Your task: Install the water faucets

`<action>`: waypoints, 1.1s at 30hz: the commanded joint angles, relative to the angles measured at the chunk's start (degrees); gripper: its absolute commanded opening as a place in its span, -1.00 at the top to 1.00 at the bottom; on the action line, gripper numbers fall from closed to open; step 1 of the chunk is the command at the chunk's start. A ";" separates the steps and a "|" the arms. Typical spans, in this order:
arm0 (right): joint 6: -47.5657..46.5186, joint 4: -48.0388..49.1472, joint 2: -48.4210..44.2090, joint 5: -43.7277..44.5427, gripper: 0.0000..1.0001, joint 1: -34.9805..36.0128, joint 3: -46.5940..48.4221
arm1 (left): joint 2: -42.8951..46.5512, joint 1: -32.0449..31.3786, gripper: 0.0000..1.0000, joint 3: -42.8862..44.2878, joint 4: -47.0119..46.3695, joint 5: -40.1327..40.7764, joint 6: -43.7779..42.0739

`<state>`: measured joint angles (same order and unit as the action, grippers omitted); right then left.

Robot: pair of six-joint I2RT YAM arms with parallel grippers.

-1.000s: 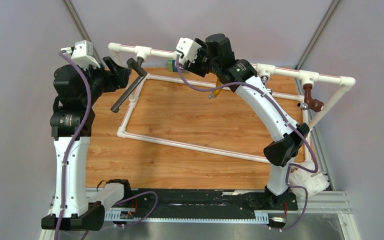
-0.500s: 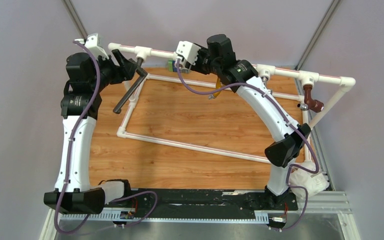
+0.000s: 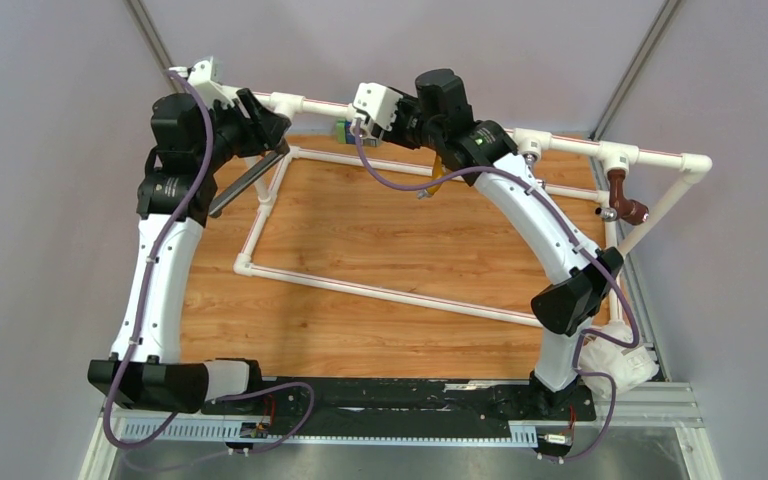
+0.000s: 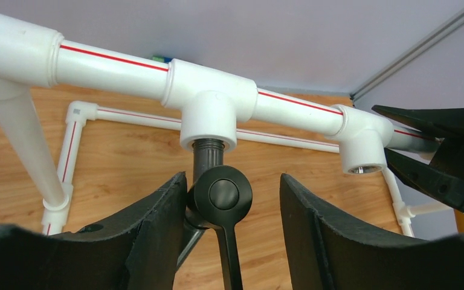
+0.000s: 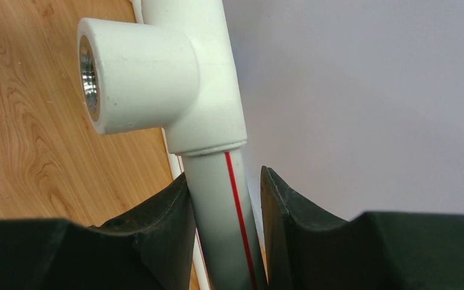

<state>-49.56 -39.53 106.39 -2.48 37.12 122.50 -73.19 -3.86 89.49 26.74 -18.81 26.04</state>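
Note:
The water faucet, dark metal with a round cap and a thin lever, has its threaded end in the mouth of a white tee on the top pipe. Its long tube slants down-left over the board. My left gripper straddles the faucet head, open: the left finger touches it and the right finger stands apart. My right gripper is shut on the white red-striped pipe, just beyond another tee.
A white pipe frame lies on the wooden board. A brown tap hangs at the right corner. An orange tap and a chrome fitting sit by the right arm. A white bag lies near the right base.
My left arm has moved level toward the top pipe, bringing its jaws around the faucet head, and they have narrowed. The right jaws have closed on the pipe. The faucet's tube has tilted left.

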 commanded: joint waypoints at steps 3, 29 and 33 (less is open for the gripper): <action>5.53 0.06 -1.01 -3.23 0.86 0.49 -1.73 | 2.70 -6.15 -0.14 1.83 -4.59 -4.04 -0.47; 6.05 0.59 -1.18 -4.20 0.85 0.49 -3.05 | -0.91 -23.04 0.27 -3.54 -3.72 3.25 -2.39; 6.14 0.77 -1.27 -4.29 0.86 0.49 -3.32 | -0.20 -23.04 0.83 0.58 1.01 7.99 -11.69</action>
<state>-49.71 -42.44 103.96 -1.85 34.52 120.66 -72.44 -19.94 86.24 21.43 3.70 17.56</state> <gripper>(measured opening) 0.418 0.276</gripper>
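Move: The grey faucet's round hub is already between the left gripper's open fingertips, about 1 cm ahead and 1 cm left of their midpoint, lying against the left finger. The white tee holding it is some 5 cm ahead and 4 cm higher, level left-right; the empty tee is about 12 cm to the right, 3 cm ahead and 4 cm up. From the right gripper, clamped on the pipe, that hub lies roughly 16 cm left, 2 cm back and 4 cm below. Bring the left gripper about 4 cm to the right, its left finger pushing against the grey faucet's hub, while the wrist rolls some 10 degrees, left side up. Then close the fingers so both pads pinch the hub. Keep the right gripper clamped on the pipe beside the empty tee and let it travel about 3 cm to the right with the rack. ##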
